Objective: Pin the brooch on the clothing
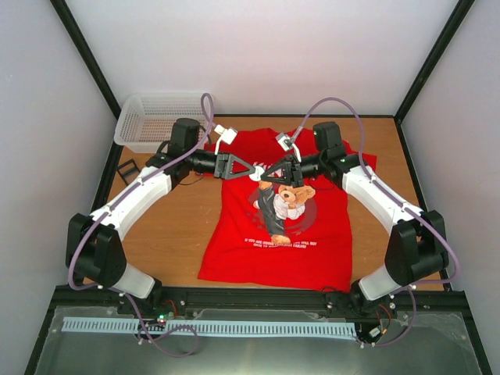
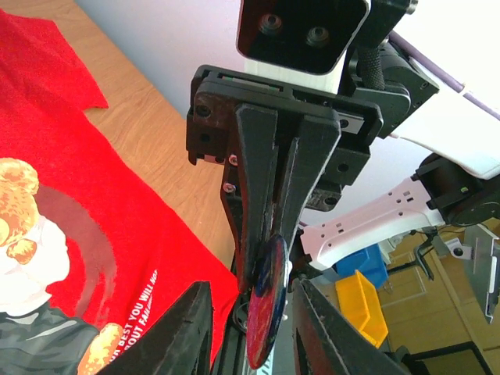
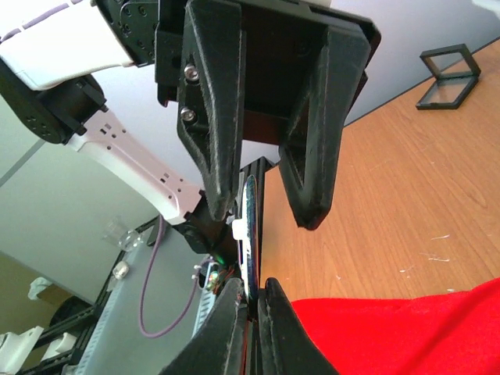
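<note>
The red T-shirt (image 1: pixel 312 234) with the bear print lies flat on the table, and both arms meet above its upper part. My right gripper (image 1: pixel 269 176) (image 3: pixel 254 285) is shut on the right-hand rim of the brooch (image 3: pixel 250 219), a small dark-blue disc held level. In the left wrist view the brooch (image 2: pixel 269 312) is between my left gripper's (image 2: pixel 251 285) (image 1: pixel 246 169) jaws. Those jaws are partly open, with a gap showing on each side of the disc. The shirt (image 2: pixel 78 180) (image 3: pixel 406 328) lies below both grippers.
A white mesh basket (image 1: pixel 156 121) stands at the back left of the wooden table (image 1: pixel 172 226). A small black frame (image 1: pixel 129 170) (image 3: pixel 447 74) lies near it. Yellow (image 2: pixel 363 308) and blue bins sit beyond the table.
</note>
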Available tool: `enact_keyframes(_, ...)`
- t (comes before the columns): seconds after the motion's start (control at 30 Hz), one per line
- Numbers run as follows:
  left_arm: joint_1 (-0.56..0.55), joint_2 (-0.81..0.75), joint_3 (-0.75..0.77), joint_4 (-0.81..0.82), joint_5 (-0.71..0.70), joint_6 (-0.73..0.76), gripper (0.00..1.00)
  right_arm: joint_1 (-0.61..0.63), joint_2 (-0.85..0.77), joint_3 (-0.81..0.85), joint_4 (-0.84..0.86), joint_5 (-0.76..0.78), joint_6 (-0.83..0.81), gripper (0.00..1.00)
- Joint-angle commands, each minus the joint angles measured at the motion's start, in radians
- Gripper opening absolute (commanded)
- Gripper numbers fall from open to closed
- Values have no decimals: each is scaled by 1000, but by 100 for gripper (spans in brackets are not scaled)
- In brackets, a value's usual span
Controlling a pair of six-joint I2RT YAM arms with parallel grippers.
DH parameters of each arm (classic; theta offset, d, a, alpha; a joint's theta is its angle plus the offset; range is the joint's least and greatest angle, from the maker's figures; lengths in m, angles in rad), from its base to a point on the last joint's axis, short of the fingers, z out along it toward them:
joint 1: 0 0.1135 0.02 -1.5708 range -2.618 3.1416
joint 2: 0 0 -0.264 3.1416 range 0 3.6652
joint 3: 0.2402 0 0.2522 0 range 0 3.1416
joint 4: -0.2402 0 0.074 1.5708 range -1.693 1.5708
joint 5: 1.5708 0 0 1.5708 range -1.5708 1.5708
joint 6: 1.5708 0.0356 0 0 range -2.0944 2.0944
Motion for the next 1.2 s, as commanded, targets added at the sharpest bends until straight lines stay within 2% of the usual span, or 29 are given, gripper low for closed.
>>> enact_keyframes(0.0, -4, -43, 24, -21, 8, 27, 28, -4, 14, 29, -39, -48, -36, 3)
enact_keyframes(0.2, -8, -40, 24, -35, 18, 28, 23, -5, 14, 33, -50, -49, -50, 3)
enact_keyframes(0.43, -18, -26, 39, -67, 31, 41, 25, -6, 14, 39, -52, -41, -49, 3)
enact_keyframes(0.67, -18, -29, 71, -129, -21, 85, 2, -6, -1, 39, -30, 30, -11, 3)
enact_keyframes(0.7, -18, -34, 80, -136, -46, 90, 1, -6, -13, 32, -10, 74, 19, 9)
enact_keyframes(0.8, -18, -64, 91, -119, -158, 95, 1, -6, -76, -9, 76, 203, 154, 38)
enact_keyframes(0.93, -25, -121, 76, -76, -355, 82, 1, -10, -161, -69, 180, 315, 280, 67)
enact_keyframes(1.03, -46, -154, 80, -49, -472, 76, 1, -12, -181, -72, 224, 327, 355, 73)
enact_keyframes(1.17, -61, -210, 67, 57, -555, 18, 0, -9, -162, -3, 253, 369, 519, 68)
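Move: The brooch hangs in mid-air between the two hands, still pinched by the right fingers: it is about 2 cm to the right of the left hand's point and 1 cm back of it, at the same height. From the right hand it lies some 2 cm left, level with it fore and aft. Well below the left hand, roughly 27 cm, are the shirt's bear print, about 8 cm right and 4 cm back, and the KUNGFU lettering, 8 cm right and 5 cm ahead. The left fingers, part-open astride the brooch, ease back about 1 cm and pinch shut on its edge while the right hand stays put and keeps its grip. Then the right fingers open wide and let go. Both hands rise 3 to 4 cm and go forward, swinging their fingertips forward some 20 degrees and drawing apart sideways, the left still gripping the brooch. ##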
